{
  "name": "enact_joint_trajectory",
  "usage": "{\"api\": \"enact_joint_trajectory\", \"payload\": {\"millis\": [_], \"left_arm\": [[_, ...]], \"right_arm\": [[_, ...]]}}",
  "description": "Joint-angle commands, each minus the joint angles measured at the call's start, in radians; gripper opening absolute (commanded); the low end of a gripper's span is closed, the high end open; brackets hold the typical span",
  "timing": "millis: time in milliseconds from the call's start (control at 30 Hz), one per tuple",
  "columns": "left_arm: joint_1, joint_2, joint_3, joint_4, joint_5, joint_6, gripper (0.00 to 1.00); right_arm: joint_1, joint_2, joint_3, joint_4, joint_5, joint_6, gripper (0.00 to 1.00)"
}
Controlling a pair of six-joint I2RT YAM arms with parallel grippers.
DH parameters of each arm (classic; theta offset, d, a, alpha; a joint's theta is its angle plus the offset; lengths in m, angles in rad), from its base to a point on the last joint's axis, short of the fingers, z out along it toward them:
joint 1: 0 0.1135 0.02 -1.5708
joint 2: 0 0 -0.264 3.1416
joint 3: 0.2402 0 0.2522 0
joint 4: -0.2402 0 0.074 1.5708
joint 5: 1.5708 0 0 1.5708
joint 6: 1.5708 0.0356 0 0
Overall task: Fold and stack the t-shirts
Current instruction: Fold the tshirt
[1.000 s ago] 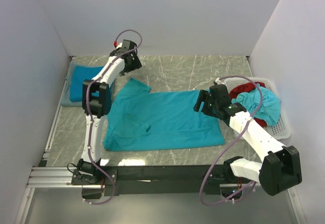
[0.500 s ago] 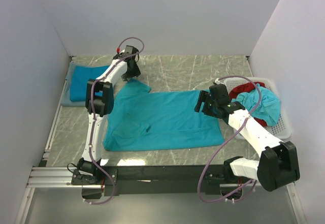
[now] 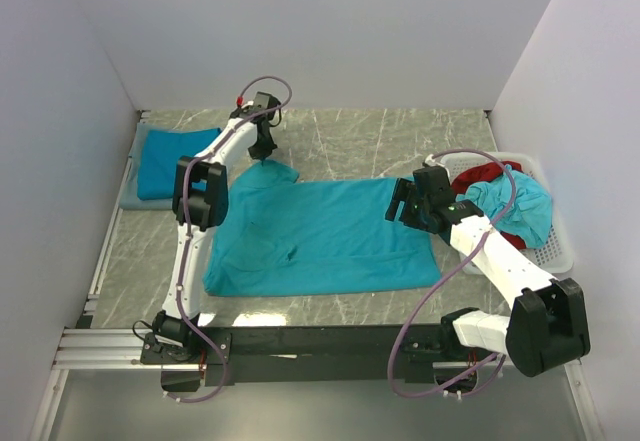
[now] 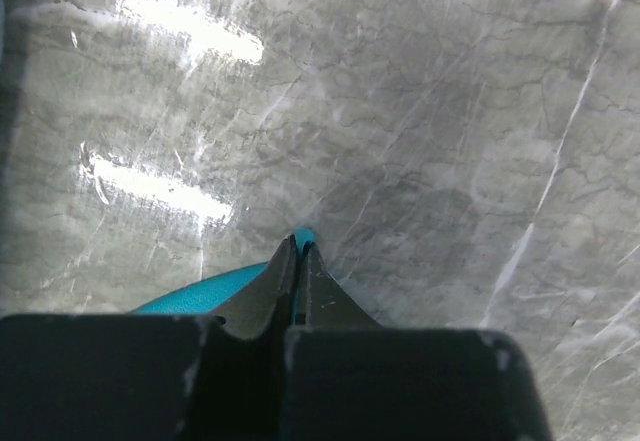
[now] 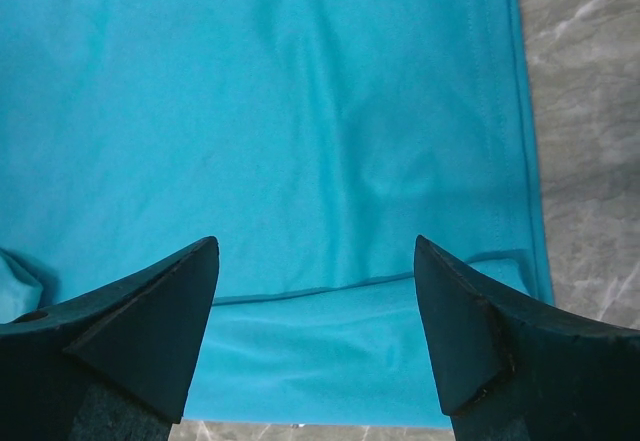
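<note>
A teal t-shirt lies spread flat on the marble table, its sleeve pointing to the back left. My left gripper sits at that sleeve's tip. In the left wrist view the left gripper is shut on a small nub of the teal t-shirt that pokes out between the fingertips. My right gripper hovers over the shirt's right edge. Seen from the right wrist, the right gripper is open, the t-shirt and its hem below it. A folded teal t-shirt rests at the back left.
The folded shirt lies on a grey pad by the left wall. A white lattice basket at the right holds a red garment and another crumpled teal shirt. A black rail runs along the near edge.
My left gripper moved down onto the sleeve tip and went from open to shut on it. The right arm barely shifted.
</note>
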Motion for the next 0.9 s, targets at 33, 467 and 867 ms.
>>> {"api": "enact_joint_trajectory", "payload": {"millis": [33,467,867], "left_arm": [[-0.005,-0.043,-0.010,-0.001,-0.024,0.010,0.00],[-0.019,-0.378,-0.371,0.220,0.031,0.019,0.00],[-0.019,-0.548,-0.579,0.312,0.143,0.045,0.01]], "right_arm": [[-0.012,0.005,0.025,0.004,0.071,0.004,0.85],[-0.007,0.443,0.514,-0.179,0.314,0.109,0.82],[-0.004,0.994,1.153,-0.524,0.554,0.211,0.82]]}}
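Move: The open right hand's goal, the t-shirt's far-right corner, lies about 19 cm ahead, 5 cm right and 9 cm below. The basket's middle is roughly 5 cm ahead and 26 cm right. The left fingers are already shut on the shirt's far-left end; the folded shirt's middle is some 26 cm back and 14 cm right, the blue stack 20 cm left and 4 cm back, and the far-right corner about 39 cm right, 7 cm back. Forward, about 18 cm, the right hand sweeps low over the shirt towards its far-right corner, fingers open, swinging clockwise and rolling some 30 degrees in all, and dips slightly at the end without closing. Meanwhile the left keeps its pinch on the far-left end, waits briefly, then draws it back and lifts it, ending nearly 8 cm higher with the fingers tilted a little outward. ##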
